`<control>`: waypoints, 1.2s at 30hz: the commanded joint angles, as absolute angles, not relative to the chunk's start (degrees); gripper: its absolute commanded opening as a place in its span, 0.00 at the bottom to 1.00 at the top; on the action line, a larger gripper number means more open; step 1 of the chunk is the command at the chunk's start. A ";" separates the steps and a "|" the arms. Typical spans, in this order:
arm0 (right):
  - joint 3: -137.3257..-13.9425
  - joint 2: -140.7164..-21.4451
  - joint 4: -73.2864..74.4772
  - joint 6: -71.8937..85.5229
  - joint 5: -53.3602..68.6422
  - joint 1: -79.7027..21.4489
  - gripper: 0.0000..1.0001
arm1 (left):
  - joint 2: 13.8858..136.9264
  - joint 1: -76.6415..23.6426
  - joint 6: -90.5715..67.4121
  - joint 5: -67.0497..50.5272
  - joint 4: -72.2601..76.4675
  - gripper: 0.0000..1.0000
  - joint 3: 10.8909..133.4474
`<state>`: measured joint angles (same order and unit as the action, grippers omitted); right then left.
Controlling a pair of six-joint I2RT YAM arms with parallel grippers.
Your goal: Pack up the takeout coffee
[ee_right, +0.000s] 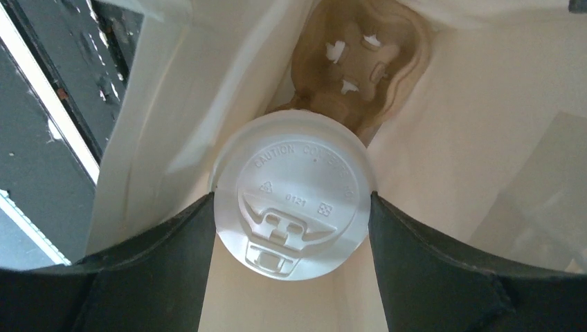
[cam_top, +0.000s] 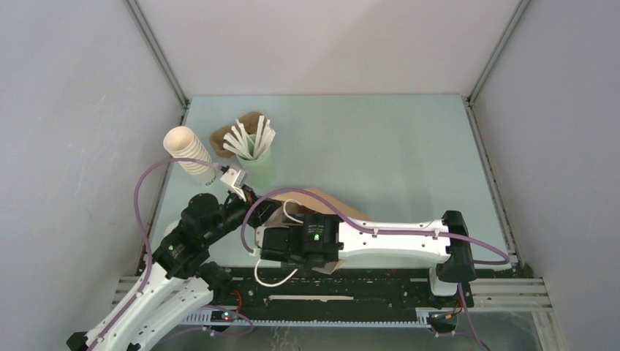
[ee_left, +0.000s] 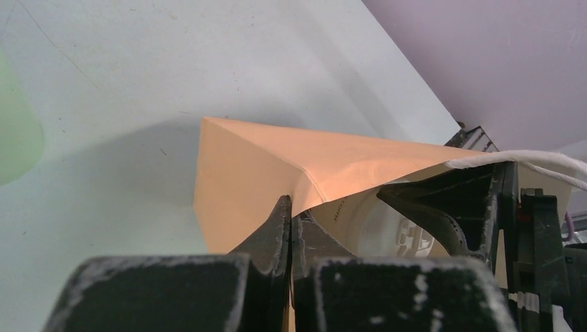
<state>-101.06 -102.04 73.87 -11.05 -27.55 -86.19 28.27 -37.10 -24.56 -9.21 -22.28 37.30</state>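
The takeout coffee is a cup under a round white lid, seen from above in the right wrist view. It sits inside a tan paper bag, above a brown pulp cup carrier at the bag's bottom. My right gripper reaches into the bag's mouth, and its two black fingers press against opposite sides of the lid. My left gripper is shut on the bag's upper edge and pinches the paper. Past that edge the lid shows inside the bag.
A tilted stack of cream cups stands at the back left. Beside it is a pale green cup of white sticks, with brown pulp carriers behind. The right arm lies across the near edge. Grey walls close in both sides.
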 commanded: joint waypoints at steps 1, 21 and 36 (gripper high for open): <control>-98.78 -101.08 73.61 -8.54 -31.67 -86.40 0.56 | 25.39 -37.53 -27.73 -9.81 -21.48 0.00 33.73; -98.12 -96.94 72.07 -13.75 -33.07 -80.84 0.57 | 32.81 -37.88 -23.28 -5.67 -20.76 0.00 40.04; -82.00 -80.79 58.70 -24.35 -33.76 -67.88 0.57 | 56.26 -37.87 -20.25 -5.87 -13.09 0.00 59.82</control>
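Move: The right hand holds the lidded coffee cup inside the paper bag; the cup carrier at the bag's bottom has its middle about 4 cm ahead of this hand, 4 cm left and 9 cm below. The rim corner pinched by the left fingers is roughly 5 cm ahead, 7 cm left and 5 cm above. From the left hand, the cup lies some 3 cm back, 6 cm right and 9 cm below; the straw cup is 10 cm ahead, 7 cm left, 15 cm below. After dipping about a centimetre, the right hand keeps its grip on the cup by the lid and carries it right and forward inside the bag, some 12 cm in all and gathering speed, rising a little towards the end while the wrist swings about 10 degrees clockwise and its fingers tip slightly up. The left hand, still shut on the rim corner, first eases back a touch and then draws the bag forward and to the right, rising slightly, so the two travel together but the right hand gains about 5 cm rightward on the left. ##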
